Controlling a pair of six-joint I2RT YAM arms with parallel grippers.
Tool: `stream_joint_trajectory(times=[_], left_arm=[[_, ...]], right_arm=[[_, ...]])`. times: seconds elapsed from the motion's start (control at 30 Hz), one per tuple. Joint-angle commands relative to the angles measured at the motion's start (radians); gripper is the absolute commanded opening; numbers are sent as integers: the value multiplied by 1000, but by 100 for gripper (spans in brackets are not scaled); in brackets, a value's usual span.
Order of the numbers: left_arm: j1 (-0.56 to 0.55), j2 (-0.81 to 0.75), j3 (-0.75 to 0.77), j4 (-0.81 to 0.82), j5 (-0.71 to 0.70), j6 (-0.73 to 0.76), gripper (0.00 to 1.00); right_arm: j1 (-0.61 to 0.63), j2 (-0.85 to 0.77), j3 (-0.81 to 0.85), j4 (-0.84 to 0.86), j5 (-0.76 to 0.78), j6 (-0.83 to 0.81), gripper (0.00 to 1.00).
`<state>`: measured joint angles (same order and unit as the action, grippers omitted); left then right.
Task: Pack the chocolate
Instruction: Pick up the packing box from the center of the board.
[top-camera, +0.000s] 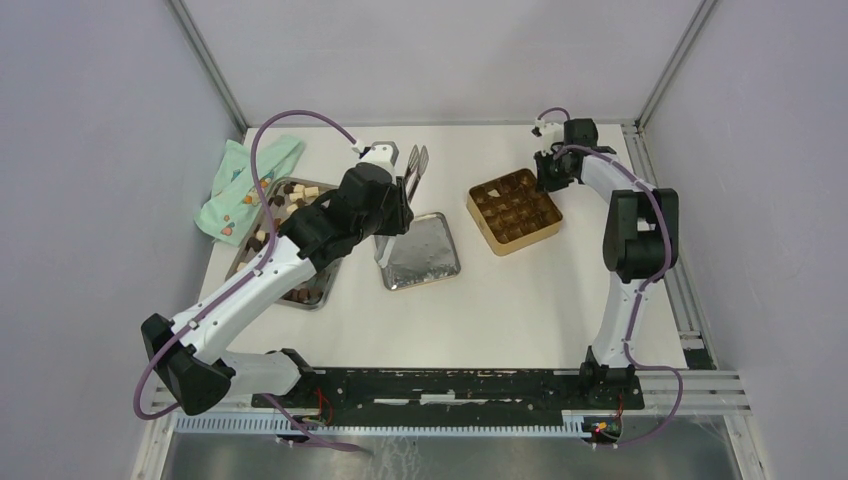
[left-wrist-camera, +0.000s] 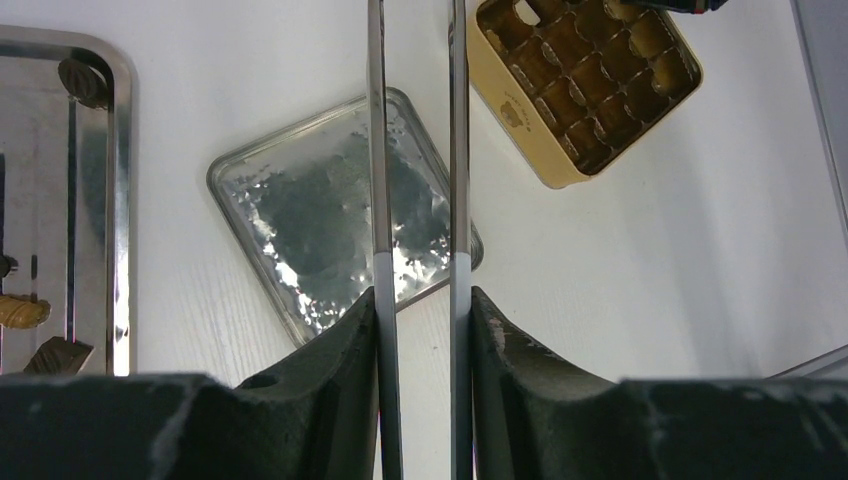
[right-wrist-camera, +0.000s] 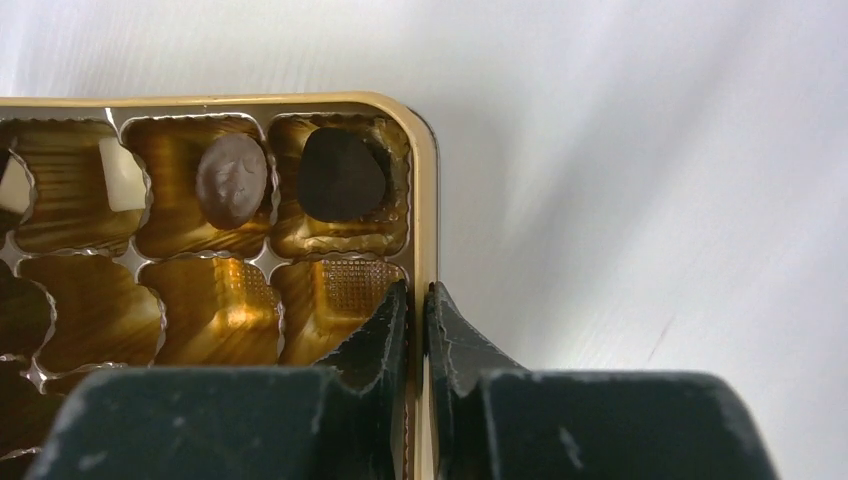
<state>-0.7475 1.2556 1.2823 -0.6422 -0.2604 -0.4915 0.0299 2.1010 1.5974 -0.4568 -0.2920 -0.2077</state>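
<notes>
Loose chocolate (top-camera: 290, 200) in dark, brown and cream chunks lies in a steel tray (top-camera: 243, 262) at the left. My left gripper (top-camera: 398, 205) hangs over the table between that tray and a silver lid; it is shut on long metal tweezers (left-wrist-camera: 377, 150), whose two arms stand apart and run out of the top of the left wrist view. The gold tin (top-camera: 513, 210) sits at the right. My right gripper (right-wrist-camera: 419, 295) is shut on the tin's side wall (right-wrist-camera: 425, 200), one finger inside, one outside. In the corner compartments lie a dark chunk (right-wrist-camera: 340, 185), a brown one (right-wrist-camera: 232, 180) and a cream one (right-wrist-camera: 122, 175).
A square silver lid (top-camera: 418, 250) lies flat between tray and tin. A crumpled green bag (top-camera: 245, 185) sits at the far left beside the tray. Grey walls close in the table's sides and back.
</notes>
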Motion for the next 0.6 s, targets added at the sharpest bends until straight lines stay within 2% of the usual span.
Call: stream_joint_trajectory(times=[0.0, 0.1, 0.4, 0.57], left_arm=[[2, -13, 45, 37, -27, -2, 39], [2, -28, 37, 39, -35, -1, 39], [2, -94, -27, 71, -44, 13, 39], [1, -114, -45, 75, -52, 22, 39]], right_arm=[[-2, -139, -96, 79, -12, -16, 5], [-3, -256, -222, 168, -29, -27, 2], [-2, -693, -625, 397, -110, -98, 0], [-2, -844, -737, 355, -155, -157, 0]])
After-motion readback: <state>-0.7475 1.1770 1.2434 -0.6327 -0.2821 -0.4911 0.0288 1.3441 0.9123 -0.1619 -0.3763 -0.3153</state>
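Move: The right hand already grips the packing box's right-hand wall near the far corner; the middle of the box lies about 7 cm to its left, 6 cm back and 2 cm lower. The dark chocolate in the far corner cell sits roughly 4 cm left and 3 cm ahead, about 2 cm down. The empty metal tray is some 35 cm left, 18 cm back and 4 cm lower. From the left hand, holding the tongs, the box is about 31 cm right, 16 cm ahead and 23 cm below. Back towards its base, nearly level at first and then climbing, the right hand draws the pinched box wall about 12 cm back and some 10 cm up. As it rises the wrist tips the fingers up by about 25 degrees with a slight counter-clockwise turn, its grip kept shut throughout. ##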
